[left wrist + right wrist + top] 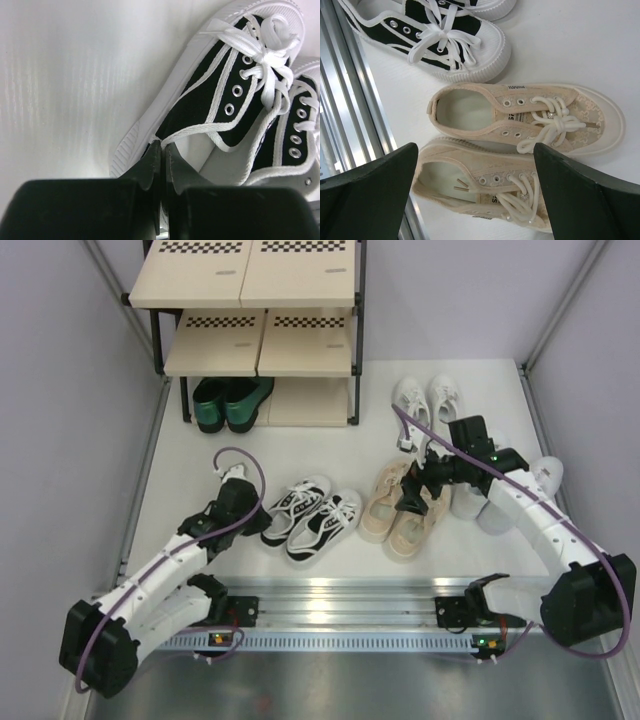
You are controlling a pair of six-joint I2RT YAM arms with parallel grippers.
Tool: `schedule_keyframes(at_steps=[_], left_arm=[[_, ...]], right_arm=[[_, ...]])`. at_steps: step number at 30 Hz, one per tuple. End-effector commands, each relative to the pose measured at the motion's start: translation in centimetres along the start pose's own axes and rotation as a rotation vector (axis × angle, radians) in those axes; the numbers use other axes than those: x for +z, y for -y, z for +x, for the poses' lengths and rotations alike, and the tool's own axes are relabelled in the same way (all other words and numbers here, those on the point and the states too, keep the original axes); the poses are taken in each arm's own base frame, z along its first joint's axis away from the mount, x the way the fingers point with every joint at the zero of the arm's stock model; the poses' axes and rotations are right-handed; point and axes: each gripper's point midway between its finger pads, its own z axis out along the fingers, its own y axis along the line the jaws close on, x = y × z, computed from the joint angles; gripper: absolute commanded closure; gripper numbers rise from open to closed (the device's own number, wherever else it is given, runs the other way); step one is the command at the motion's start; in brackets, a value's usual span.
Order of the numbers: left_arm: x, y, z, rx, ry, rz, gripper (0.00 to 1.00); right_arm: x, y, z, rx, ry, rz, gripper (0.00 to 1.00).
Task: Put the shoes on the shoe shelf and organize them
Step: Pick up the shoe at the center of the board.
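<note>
The black-and-white sneakers (310, 518) lie side by side on the white table. My left gripper (258, 512) is shut on the heel rim of the left black-and-white sneaker (215, 100), its fingertips (154, 150) pinching the white-trimmed collar. My right gripper (475, 150) hangs open above the beige sneakers (400, 512), with the nearer beige sneaker (485, 185) between its spread fingers and untouched. The shoe shelf (250, 280) stands at the back, with the dark green shoes (228, 403) on its lowest board. The small white sneakers (428, 400) sit back right. The right arm partly hides the larger pale grey sneakers (520, 490).
A ribbed aluminium rail (340, 595) runs along the near edge between the arm bases. Grey walls close in both sides of the table. The shelf's black legs (353, 390) stand just left of the small white sneakers.
</note>
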Motion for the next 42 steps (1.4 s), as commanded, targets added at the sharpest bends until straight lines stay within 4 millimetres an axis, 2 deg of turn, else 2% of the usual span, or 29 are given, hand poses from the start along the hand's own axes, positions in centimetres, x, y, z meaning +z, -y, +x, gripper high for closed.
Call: schedule_keyframes(at_steps=[1,8,9,11,12,13,15,16,17,18,19,20,22,23,25,29,38,39,42], left_arm=[[-1.8,3.2,-2.7,0.04,0.105,0.145,1.0],[-6.7,6.3,-6.5,0.077,0.278,0.316,1.0],[-7.8,7.2,-7.3,0.075,0.308,0.354,1.0],[-8.6,8.4,-7.6,0.064,0.301,0.401,1.0],[-9.2,9.8,-7.3,0.075,0.266,0.471,1.0],[-9.3,10.3,-7.3,0.067,0.255,0.49,1.0],[-9.2,11.2,-7.0,0.042,0.22,0.53,1.0],[-9.6,12.1,-7.0,0.039,0.212,0.575,1.0],[-9.8,12.6,-7.0,0.02,0.203,0.6,1.0],[-9.8,12.9,-7.0,0.012,0.197,0.617,1.0],[-10.3,13.7,-7.4,0.008,0.21,0.658,1.0],[-10.5,14.2,-7.2,-0.01,0.191,0.685,1.0],[-10.6,14.9,-7.3,-0.024,0.181,0.712,1.0],[-11.0,15.4,-7.4,-0.031,0.182,0.737,1.0],[-11.0,15.9,-7.4,-0.032,0.179,0.751,1.0],[-11.4,17.2,-7.3,-0.05,0.167,0.813,1.0],[-11.2,18.8,-6.3,-0.053,0.127,0.848,1.0],[-11.2,19.0,-6.2,-0.051,0.123,0.853,1.0],[-11.5,19.8,-5.8,-0.054,0.119,0.882,1.0]], right_arm=[[-0.3,-0.5,-0.9,-0.051,0.04,-0.017,0.01],[-0.5,-1.2,-1.7,-0.041,0.022,-0.092,0.01],[-0.5,-1.2,-2.7,-0.041,0.038,-0.112,0.01],[-0.6,-1.5,-3.5,-0.009,0.049,-0.147,0.0],[-0.7,-1.5,-4.8,0.011,0.072,-0.171,0.01],[-0.7,-1.6,-5.5,0.034,0.085,-0.184,0.0],[-1.0,-1.2,-8.2,0.082,0.154,-0.189,0.01],[-1.1,-1.2,-9.2,0.196,0.172,-0.181,0.0],[-1.0,-0.8,-9.7,0.254,0.189,-0.165,0.01],[-1.0,0.9,-11.5,0.253,0.252,-0.083,0.01],[-1.1,1.2,-12.0,0.398,0.272,-0.059,0.01],[-1.2,1.8,-12.4,0.443,0.294,-0.023,0.01],[-1.5,3.3,-12.7,0.526,0.342,0.091,0.01],[-1.3,3.3,-12.3,0.599,0.348,0.104,0.01],[-1.6,3.2,-12.3,0.627,0.38,0.129,0.01],[-0.2,2.4,-11.4,0.731,0.395,0.076,0.01],[0.9,1.5,-12.4,0.795,0.433,-0.044,0.0],[0.4,1.1,-13.3,0.763,0.469,-0.07,0.01],[0.4,0.5,-13.2,0.785,0.475,-0.082,0.02]])
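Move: The left fingers are already shut on the near black-and-white shoe's collar by its heel; its middle is about 4 cm ahead and 6 cm right. The wide-open right gripper hangs some 28 cm to the left hand's right, level fore and aft, 9 cm higher; from it that shoe lies 22 cm left, 3 cm ahead, 10 cm down. The second black-and-white shoe is 12 cm right of the left hand, about level fore and aft. Keeping its pinch on the collar, the left hand lifts the black-and-white shoe almost straight up at first, then carries it right while still climbing, about 13 cm up and 12 cm right in all, rolling some 30 degrees so its left side drops and turning clockwise to bring the toe towards the right gripper. The right gripper rises, swings left and forward and turns clockwise with its fingers tipping down, all while staying wide open, to meet the toe without closing on it. ##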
